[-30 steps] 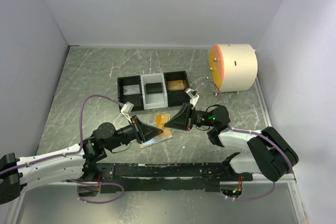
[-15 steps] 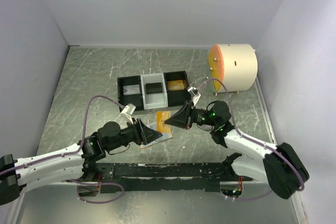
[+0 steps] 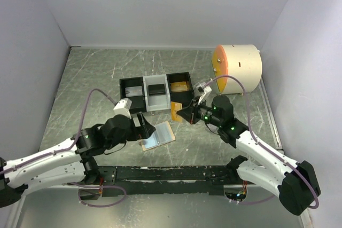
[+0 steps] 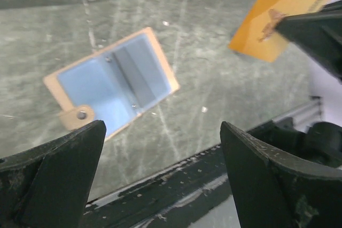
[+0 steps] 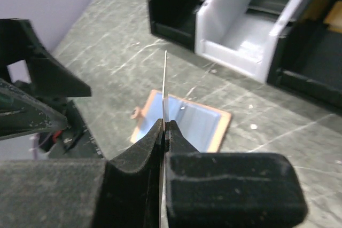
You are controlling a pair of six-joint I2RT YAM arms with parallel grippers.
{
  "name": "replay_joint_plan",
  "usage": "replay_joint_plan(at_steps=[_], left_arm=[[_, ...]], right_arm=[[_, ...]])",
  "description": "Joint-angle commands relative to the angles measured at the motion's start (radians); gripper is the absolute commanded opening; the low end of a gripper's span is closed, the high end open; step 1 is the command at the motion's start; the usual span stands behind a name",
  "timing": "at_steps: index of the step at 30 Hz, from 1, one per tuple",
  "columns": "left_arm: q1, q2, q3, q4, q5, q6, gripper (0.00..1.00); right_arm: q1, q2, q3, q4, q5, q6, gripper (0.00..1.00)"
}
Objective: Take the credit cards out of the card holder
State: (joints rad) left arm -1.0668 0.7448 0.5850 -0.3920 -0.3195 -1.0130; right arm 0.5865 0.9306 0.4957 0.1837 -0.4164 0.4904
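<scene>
The card holder (image 3: 158,136) lies open on the table, pale blue inside up, tan edge around it; it also shows in the left wrist view (image 4: 112,81) and under the right wrist (image 5: 200,124). My right gripper (image 3: 181,114) is shut on a gold credit card (image 3: 176,111), held on edge above the table, clear of the card holder. That card (image 4: 278,6) appears top right in the left wrist view and edge-on (image 5: 165,78) in the right wrist view. My left gripper (image 3: 146,126) stands open just left of the card holder, holding nothing.
A three-compartment black-and-white tray (image 3: 133,80) stands behind the card holder, with a grey card (image 3: 133,93), a black card (image 3: 156,90) and a gold card (image 3: 180,86) in it. A white drum with an orange face (image 3: 238,69) sits at back right.
My left gripper has opened, let go of the gold card and drawn back left. My right gripper has taken the gold card over from the left and carried it up and right, toward the tray.
</scene>
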Motion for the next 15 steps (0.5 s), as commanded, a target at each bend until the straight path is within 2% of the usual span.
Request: replay_joint_plan(at_steps=[1, 4, 7, 10, 12, 15], left_arm=[[0.007, 0.125, 0.121, -0.209, -0.138, 0.068, 1.00], [0.074, 0.237, 0.195, -0.250, -0.110, 0.141, 1.00], [0.199, 0.302, 0.241, -0.278, -0.058, 0.215, 1.00], [0.332, 0.280, 0.256, -0.280, -0.007, 0.275, 1.00], [0.424, 0.249, 0.265, -0.285, 0.032, 0.317, 1.00], [0.511, 0.217, 0.286, -0.336, -0.024, 0.362, 1.00]], right_arm=[[0.012, 0.015, 0.080, -0.125, 0.181, -0.191, 0.00], [0.042, 0.034, 0.110, -0.147, 0.307, -0.290, 0.00], [0.083, 0.061, 0.135, -0.147, 0.428, -0.403, 0.00], [0.109, 0.111, 0.167, -0.157, 0.492, -0.527, 0.00], [0.115, 0.157, 0.204, -0.190, 0.475, -0.614, 0.00], [0.126, 0.223, 0.251, -0.210, 0.555, -0.695, 0.00]])
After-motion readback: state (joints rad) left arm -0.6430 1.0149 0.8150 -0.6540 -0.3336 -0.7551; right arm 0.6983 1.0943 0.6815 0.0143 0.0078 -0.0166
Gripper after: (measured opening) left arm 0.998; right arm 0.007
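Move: The right hand holds a drawn-out orange card. The right black bin's middle lies about 16 cm ahead, 2 cm left and 14 cm below. The white bin is level with that bin and some 11 cm left of it; the card holder lies 13 cm left of the right hand and 3 cm back. From the empty, open left hand the card holder is roughly 4 cm right, 3 cm ahead and 14 cm below; the left black bin is about 20 cm ahead and 8 cm left. Forward and a little to its right, the right hand carries the still-pinched card about 6 cm towards the right black bin, its fingers dipping by some 30 degrees as it starts to sink. The left hand, wide open throughout, sweeps left and forward by about 12 cm, away from the card holder and towards the left black bin, turning counter-clockwise to point more ahead and down. ##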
